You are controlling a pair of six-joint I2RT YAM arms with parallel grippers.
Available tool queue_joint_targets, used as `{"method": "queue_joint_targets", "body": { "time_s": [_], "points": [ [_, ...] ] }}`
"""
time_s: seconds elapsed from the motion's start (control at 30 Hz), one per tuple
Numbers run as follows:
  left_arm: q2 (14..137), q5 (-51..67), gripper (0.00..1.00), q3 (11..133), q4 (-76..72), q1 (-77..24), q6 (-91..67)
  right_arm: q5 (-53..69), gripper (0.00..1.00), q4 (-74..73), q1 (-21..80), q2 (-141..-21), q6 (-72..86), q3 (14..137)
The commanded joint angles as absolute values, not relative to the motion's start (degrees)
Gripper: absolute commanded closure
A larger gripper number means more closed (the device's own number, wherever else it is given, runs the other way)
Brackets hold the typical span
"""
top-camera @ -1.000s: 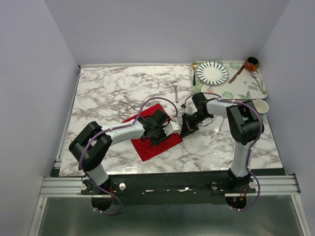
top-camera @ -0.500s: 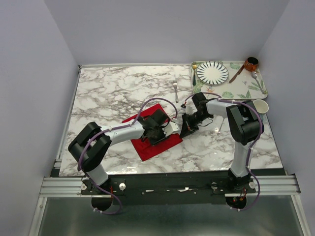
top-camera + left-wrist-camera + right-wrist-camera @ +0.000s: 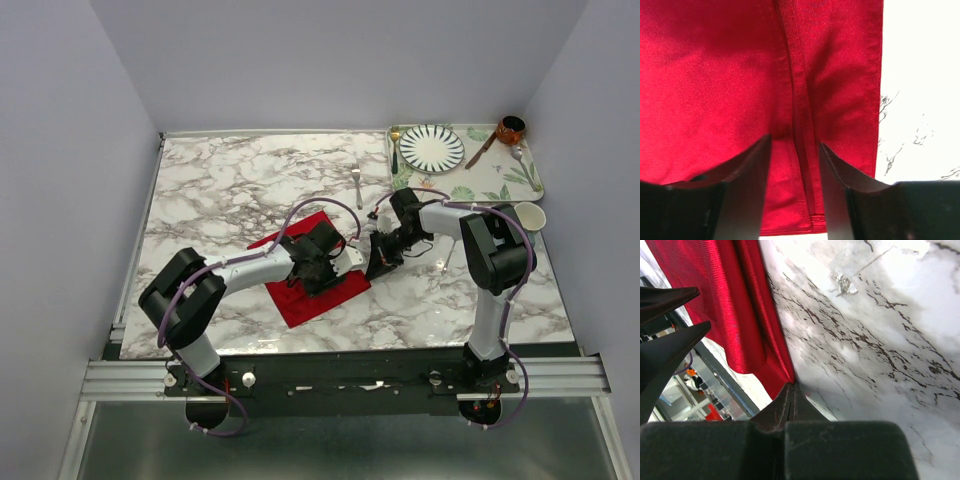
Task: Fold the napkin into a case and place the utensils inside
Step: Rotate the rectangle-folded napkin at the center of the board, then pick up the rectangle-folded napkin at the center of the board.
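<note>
The red napkin (image 3: 303, 285) lies partly folded on the marble table (image 3: 220, 190), with a lengthwise fold seam (image 3: 799, 100) running down it. My left gripper (image 3: 325, 262) hovers low over the cloth, jaws open, and its fingertips (image 3: 765, 150) straddle that seam without pinching it (image 3: 795, 141). At the napkin's right edge my right gripper (image 3: 376, 260) is shut on the cloth (image 3: 750, 315), which rises from the closed tips (image 3: 791, 386). A silver fork (image 3: 356, 182) lies apart on the table, beyond the napkin.
A floral tray (image 3: 500, 182) at the back right holds a striped plate (image 3: 432, 148), a gold spoon (image 3: 395, 146), a brown bowl (image 3: 510, 128) and a wooden utensil (image 3: 482, 150). A cream cup (image 3: 530, 217) stands near the right arm.
The left jaws have opened a little wider over the napkin. Both arms and the cloth stay where they were.
</note>
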State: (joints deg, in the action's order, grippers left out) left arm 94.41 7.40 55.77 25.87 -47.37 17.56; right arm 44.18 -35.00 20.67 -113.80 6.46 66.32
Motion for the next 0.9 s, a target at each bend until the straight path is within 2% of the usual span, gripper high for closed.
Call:
{"method": "queue_joint_targets", "body": {
  "time_s": [0.0,0.57,0.73,0.87],
  "points": [
    [94.7,5.3,0.50,56.8,25.8,-47.6,17.5,41.1,0.99,-34.5,21.1,-115.5,5.7,65.2],
    [96.1,4.8,0.82,58.7,24.7,-47.5,17.1,41.4,0.99,-34.4,21.1,-115.8,5.9,65.2],
    [96.8,6.5,0.89,60.0,24.7,-47.5,15.6,41.4,0.99,-34.4,21.2,-115.9,5.9,65.2],
    [96.9,8.3,0.89,60.2,24.6,-47.5,14.5,41.3,0.99,-34.4,21.2,-116.0,5.7,65.3]
  ]
}}
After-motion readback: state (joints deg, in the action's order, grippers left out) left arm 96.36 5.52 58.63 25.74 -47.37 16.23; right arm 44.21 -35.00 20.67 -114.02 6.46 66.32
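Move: The flap's hem on the folded napkin runs between the left hand's open fingertips, about 1 cm below its hand point. From there, the napkin's near corner lies some 8 cm back and 5 cm left, the right corner 13 cm right and 2 cm ahead, and the fork 23 cm ahead and 10 cm right. That hem point lies about 13 cm left of the right hand and 3 cm back; the right corner is at the right hand's shut fingertips. Left fingers nearly close on the flap's hem, shifting forward about 1.5 cm; right keeps holding the right corner. ##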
